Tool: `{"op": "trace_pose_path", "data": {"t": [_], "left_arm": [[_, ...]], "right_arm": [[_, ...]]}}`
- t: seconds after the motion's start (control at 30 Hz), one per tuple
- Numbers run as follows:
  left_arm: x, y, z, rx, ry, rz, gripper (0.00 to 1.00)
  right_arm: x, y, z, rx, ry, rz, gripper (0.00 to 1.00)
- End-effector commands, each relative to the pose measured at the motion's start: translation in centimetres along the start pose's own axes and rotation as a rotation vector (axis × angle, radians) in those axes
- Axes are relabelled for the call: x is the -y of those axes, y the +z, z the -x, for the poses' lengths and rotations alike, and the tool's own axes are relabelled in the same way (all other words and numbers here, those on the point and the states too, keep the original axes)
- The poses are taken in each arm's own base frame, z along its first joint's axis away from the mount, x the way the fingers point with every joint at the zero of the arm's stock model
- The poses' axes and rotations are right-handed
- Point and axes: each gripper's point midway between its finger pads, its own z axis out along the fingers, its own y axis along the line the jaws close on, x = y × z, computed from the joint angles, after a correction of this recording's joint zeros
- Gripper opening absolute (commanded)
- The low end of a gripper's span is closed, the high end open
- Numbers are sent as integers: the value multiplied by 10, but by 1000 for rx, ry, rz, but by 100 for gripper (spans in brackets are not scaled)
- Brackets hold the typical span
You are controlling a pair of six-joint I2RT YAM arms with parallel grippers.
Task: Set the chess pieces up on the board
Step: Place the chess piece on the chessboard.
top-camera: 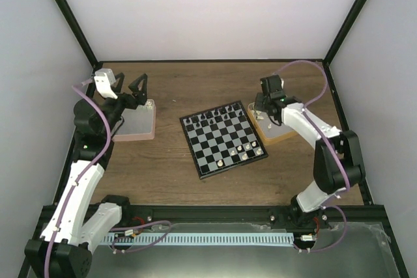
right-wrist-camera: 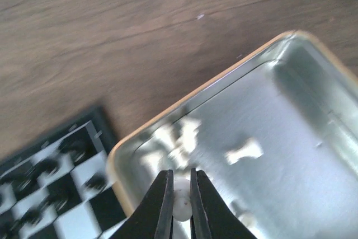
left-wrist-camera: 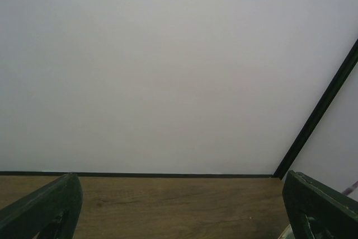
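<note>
The board (top-camera: 218, 142) lies mid-table with black chessmen along its far rows and a few cream-white chess pieces (top-camera: 242, 156) near its front edge. My right gripper (top-camera: 266, 112) hangs over the orange-tan tray (top-camera: 281, 137) to the board's right. In the right wrist view that gripper (right-wrist-camera: 180, 182) is shut on a small white chess piece (right-wrist-camera: 181, 206), pinched between both fingertips well above the tray's metal floor (right-wrist-camera: 291, 132). Loose white pieces (right-wrist-camera: 243, 150) lie in the tray. My left gripper (top-camera: 130, 88) stands open and holds nothing, its fingers (left-wrist-camera: 50, 208) wide apart.
A pink tray (top-camera: 138, 127) sits below the left gripper at the far left. The board's corner (right-wrist-camera: 50, 194) with dark pieces lies just left of the orange-tan tray's rim (right-wrist-camera: 224, 76). White walls and black frame posts (left-wrist-camera: 319, 116) enclose the wooden table (top-camera: 163, 174).
</note>
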Motion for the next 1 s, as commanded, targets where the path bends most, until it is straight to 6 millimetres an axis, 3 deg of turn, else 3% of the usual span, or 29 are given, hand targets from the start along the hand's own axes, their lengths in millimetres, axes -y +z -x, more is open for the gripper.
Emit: {"op": "trace_pose_path", "data": {"t": [0.0, 0.13, 0.3, 0.73, 0.83, 0.97], "left_arm": [[7, -7, 15, 47, 22, -15, 100], [11, -10, 19, 58, 19, -31, 100], [14, -15, 24, 78, 28, -35, 100], [-2, -11, 18, 72, 65, 37, 100], [-4, -8, 14, 67, 63, 38, 100], [-1, -6, 10, 65, 60, 12, 100]], "right_arm": [[-31, -38, -31, -42, -35, 76, 6], [-65, -75, -54, -54, -89, 189, 6], [-88, -103, -82, -78, -135, 294, 7], [-131, -105, -167, -224, -379, 402, 8], [-146, -106, -181, -243, -447, 415, 7], [-146, -97, -191, -261, -472, 390, 7]]}}
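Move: The right hand already holds a white chess piece some 10 cm over the tray's left part, the tray's middle roughly 9 cm to its right. The empty square next in the white pieces' second row lies about 17 cm back, 16 cm left and 9 cm below. The row's last piece stands 3 cm right of that square, a lone near-edge piece 4 cm back and 2 cm left of it. From the idle left hand that square is about 7 cm back, 28 cm right, 35 cm below. Keeping its pinch on the white piece, the right hand swings out of the tray's area, back and to the left in about equal parts, rising some 3 cm at first and then sinking about 8 cm as it goes on over the board towards the empty square beside the row of standing white pieces. On the way the wrist turns some 35 degrees counter-clockwise and the fingers tip steeper towards the board, the hand still travelling at the end with the piece clear above the squares. ##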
